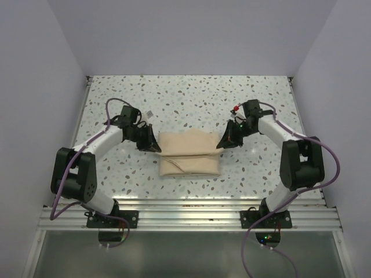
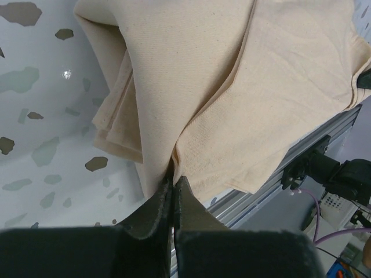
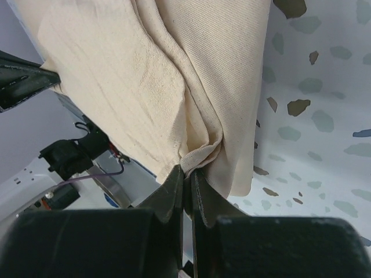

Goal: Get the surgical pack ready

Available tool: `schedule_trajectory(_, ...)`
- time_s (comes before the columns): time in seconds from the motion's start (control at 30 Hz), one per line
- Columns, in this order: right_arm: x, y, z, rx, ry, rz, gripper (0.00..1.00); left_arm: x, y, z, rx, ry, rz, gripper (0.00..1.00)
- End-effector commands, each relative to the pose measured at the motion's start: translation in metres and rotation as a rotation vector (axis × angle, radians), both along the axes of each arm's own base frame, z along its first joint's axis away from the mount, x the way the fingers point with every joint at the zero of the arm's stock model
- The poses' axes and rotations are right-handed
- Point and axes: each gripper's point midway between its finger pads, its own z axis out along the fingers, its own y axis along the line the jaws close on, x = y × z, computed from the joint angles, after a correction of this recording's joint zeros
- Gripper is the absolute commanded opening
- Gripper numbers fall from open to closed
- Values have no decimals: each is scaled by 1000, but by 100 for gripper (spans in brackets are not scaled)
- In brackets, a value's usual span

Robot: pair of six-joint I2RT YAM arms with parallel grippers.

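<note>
The surgical pack [image 1: 189,153] is a tan-beige cloth bundle, folded flat in the middle of the speckled table [image 1: 191,98]. My left gripper [image 1: 154,145] is shut on the near left corner of the cloth's top flap. In the left wrist view the left gripper [image 2: 173,180] pinches a fold of the cloth [image 2: 232,87] between its dark fingertips. My right gripper [image 1: 222,143] is shut on the flap's near right corner. In the right wrist view the right gripper [image 3: 189,171] holds a bunched edge of the cloth [image 3: 145,69]. What lies inside the bundle is hidden.
A ribbed metal rail [image 1: 191,208] runs along the near edge of the table, with both arm bases bolted to it. Pale walls [image 1: 35,87] close in the left, right and far sides. Purple cables [image 1: 330,162] loop beside each arm.
</note>
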Motion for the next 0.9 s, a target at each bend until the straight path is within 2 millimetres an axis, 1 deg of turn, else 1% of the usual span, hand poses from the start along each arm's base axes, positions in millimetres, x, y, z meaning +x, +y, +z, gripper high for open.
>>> schedule_trajectory(0.0, -20, -3, 5, -9, 0, 34, 0, -15, 19, -12, 99, 48, 30, 0)
schedule_trajectory(0.2, -34, -1, 0, -23, 10, 73, 2, -20, 21, -18, 112, 68, 34, 0)
schedule_trajectory(0.23, -35, -1, -1, -21, 10, 74, 6, -21, 22, -18, 115, 71, 33, 0)
schedule_trajectory(0.3, -42, 0, -7, -19, 37, 83, 8, -24, 23, -20, 122, 79, 32, 0)
schedule_trajectory(0.33, -45, 1, -9, -19, 45, 90, 14, -26, 24, -21, 126, 80, 31, 0)
schedule_trajectory(0.37, -48, 1, -11, -23, 56, 95, 18, -27, 25, -21, 128, 81, 28, 4)
schedule_trajectory(0.4, -52, 1, -14, -27, 70, 99, 22, -30, 26, -22, 132, 85, 20, 9)
schedule_trajectory(0.43, -56, 0, -15, -29, 80, 107, 26, -31, 26, -21, 133, 82, 16, 20)
schedule_trajectory(0.47, -56, -1, -14, -33, 73, 111, 32, -31, 28, -19, 141, 71, 15, 25)
schedule_trajectory(0.5, -49, -1, -7, -41, 37, 116, 35, -30, 28, -15, 142, 56, 4, 30)
schedule_trajectory(0.53, -40, -6, 1, -80, -29, 104, 42, -29, 28, -11, 139, 40, -3, 40)
schedule_trajectory(0.57, -31, -9, 8, -106, -72, 89, 50, -28, 27, -5, 135, 13, -7, 43)
schedule_trajectory(0.6, -15, -10, 23, -122, -139, 73, 67, -25, 28, 1, 134, -7, -12, 46)
schedule_trajectory(0.63, -2, -8, 31, -123, -190, 60, 72, -23, 26, 5, 125, -21, -18, 49)
schedule_trajectory(0.67, 10, -11, 37, -146, -234, 44, 76, -22, 26, 9, 122, -32, -19, 50)
schedule_trajectory(0.7, 30, -8, 44, -142, -300, 27, 84, -20, 25, 13, 120, -43, -19, 51)
schedule_trajectory(0.77, 48, -5, 48, -138, -345, 17, 89, -18, 24, 19, 114, -63, -19, 51)
schedule_trajectory(0.8, 58, 1, 53, -121, -373, 30, 94, -17, 25, 22, 116, -74, -16, 51)
schedule_trajectory(0.83, 67, 7, 56, -97, -404, 48, 96, -16, 25, 25, 118, -84, -17, 51)
schedule_trajectory(0.87, 72, 17, 42, -92, -377, 85, 98, -15, 28, 27, 130, -102, -16, 51)
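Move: Both hands still pinch the pack's folded flap by its ends; the left hand's landing spot on the pack is about 3 cm back and 3 cm below it, the right hand's about 5 cm back and 4 below. The pack's middle lies some 12 cm right of the left hand and 1 cm ahead, and 12 cm left of the right hand and 1 cm back; its near edge is about 9 cm nearer the base than that middle. Both hands draw the pinched flap back over the pack and slightly down, the left about 3 cm, the right nearly 5, and open their fingers late in that pull to let go of its ends. The left, half open, edges 2 cm to its left and rises a little, while the right, almost fully open, quickly swings some 8 cm forward and 6 up, its fingers tipping about 20 degrees more forward. ##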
